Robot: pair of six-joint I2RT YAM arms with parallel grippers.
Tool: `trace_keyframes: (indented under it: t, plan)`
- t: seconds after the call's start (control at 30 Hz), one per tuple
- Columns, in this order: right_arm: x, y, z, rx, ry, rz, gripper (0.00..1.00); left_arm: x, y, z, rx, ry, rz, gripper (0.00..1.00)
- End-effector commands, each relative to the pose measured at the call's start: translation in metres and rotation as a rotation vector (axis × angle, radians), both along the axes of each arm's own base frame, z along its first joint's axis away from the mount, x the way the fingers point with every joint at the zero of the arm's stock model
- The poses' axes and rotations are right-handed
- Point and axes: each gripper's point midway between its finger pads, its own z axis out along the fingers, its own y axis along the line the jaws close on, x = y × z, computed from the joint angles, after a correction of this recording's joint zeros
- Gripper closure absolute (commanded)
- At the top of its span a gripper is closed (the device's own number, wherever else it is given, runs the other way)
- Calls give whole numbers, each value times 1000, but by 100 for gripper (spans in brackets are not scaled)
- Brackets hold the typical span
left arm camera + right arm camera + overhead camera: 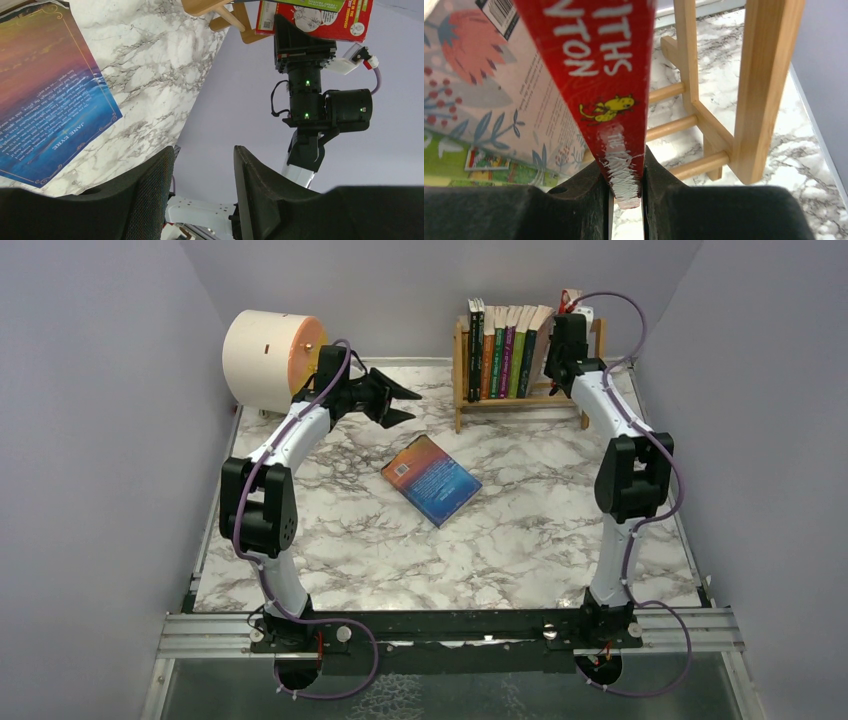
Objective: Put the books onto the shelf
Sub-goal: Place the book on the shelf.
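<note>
Several books (505,355) stand upright in the light-wood shelf (462,390) at the back of the table. At the shelf's right end my right gripper (566,328) is shut on a red book (594,75). Its spine is pinched between my right gripper's (625,170) jaws, beside a floral-covered book (484,100) and the shelf's end frame (764,85). A blue and orange book (432,478) lies flat in the middle of the table. My left gripper (400,400) hovers above the table to the upper left of the blue book (50,95). My left gripper (204,160) is open and holds nothing.
A cream cylinder with an orange face (270,358) lies at the back left, just behind the left arm. Lilac walls close in the marble table (520,540) on three sides. The right arm (310,105) shows in the left wrist view with the red book (320,20).
</note>
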Motion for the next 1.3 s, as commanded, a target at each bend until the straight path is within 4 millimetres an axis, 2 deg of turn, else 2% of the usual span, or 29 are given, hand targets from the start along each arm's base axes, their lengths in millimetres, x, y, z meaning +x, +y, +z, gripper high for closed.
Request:
trace_keyframes:
  t: [0.0,0.33,0.7,0.97,1.27]
  plan:
    - [24,4,20,29,-69,26,99,-5,4,16,0,-46,-2,60]
    - [38,11,-9,60,-28,63,99,-7,5,18,-1,-48,2,60]
    - [39,25,-33,78,22,151,99,-8,7,18,-5,-42,4,60]
    - [37,26,-35,84,-59,163,99,-8,7,17,-6,-37,4,60]
    - [37,33,-52,105,-85,198,99,-10,8,14,-5,-33,10,61]
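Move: The red book is already in the right hand's grip, and its slot on the shelf lies about 6 cm ahead of that hand, 3 cm to its left and 6 cm down. Left of the slot leans the floral book, some 6 cm ahead, 6 cm left and 6 cm below the hand; the shelf's right end stands roughly 3 cm ahead, 5 cm right and 7 cm down. From the idle left hand the slot is around 20 cm ahead, 31 cm right and 11 cm below. The red book, still pinched by its spine in the right hand, first slides forward into the shelf some 3 cm. It is then lowered about 7 cm while easing roughly 2.5 cm left towards the floral book, away from the shelf's right end. The wrist swings some 10 degrees counter-clockwise on the way down, and the fingers keep their hold. ##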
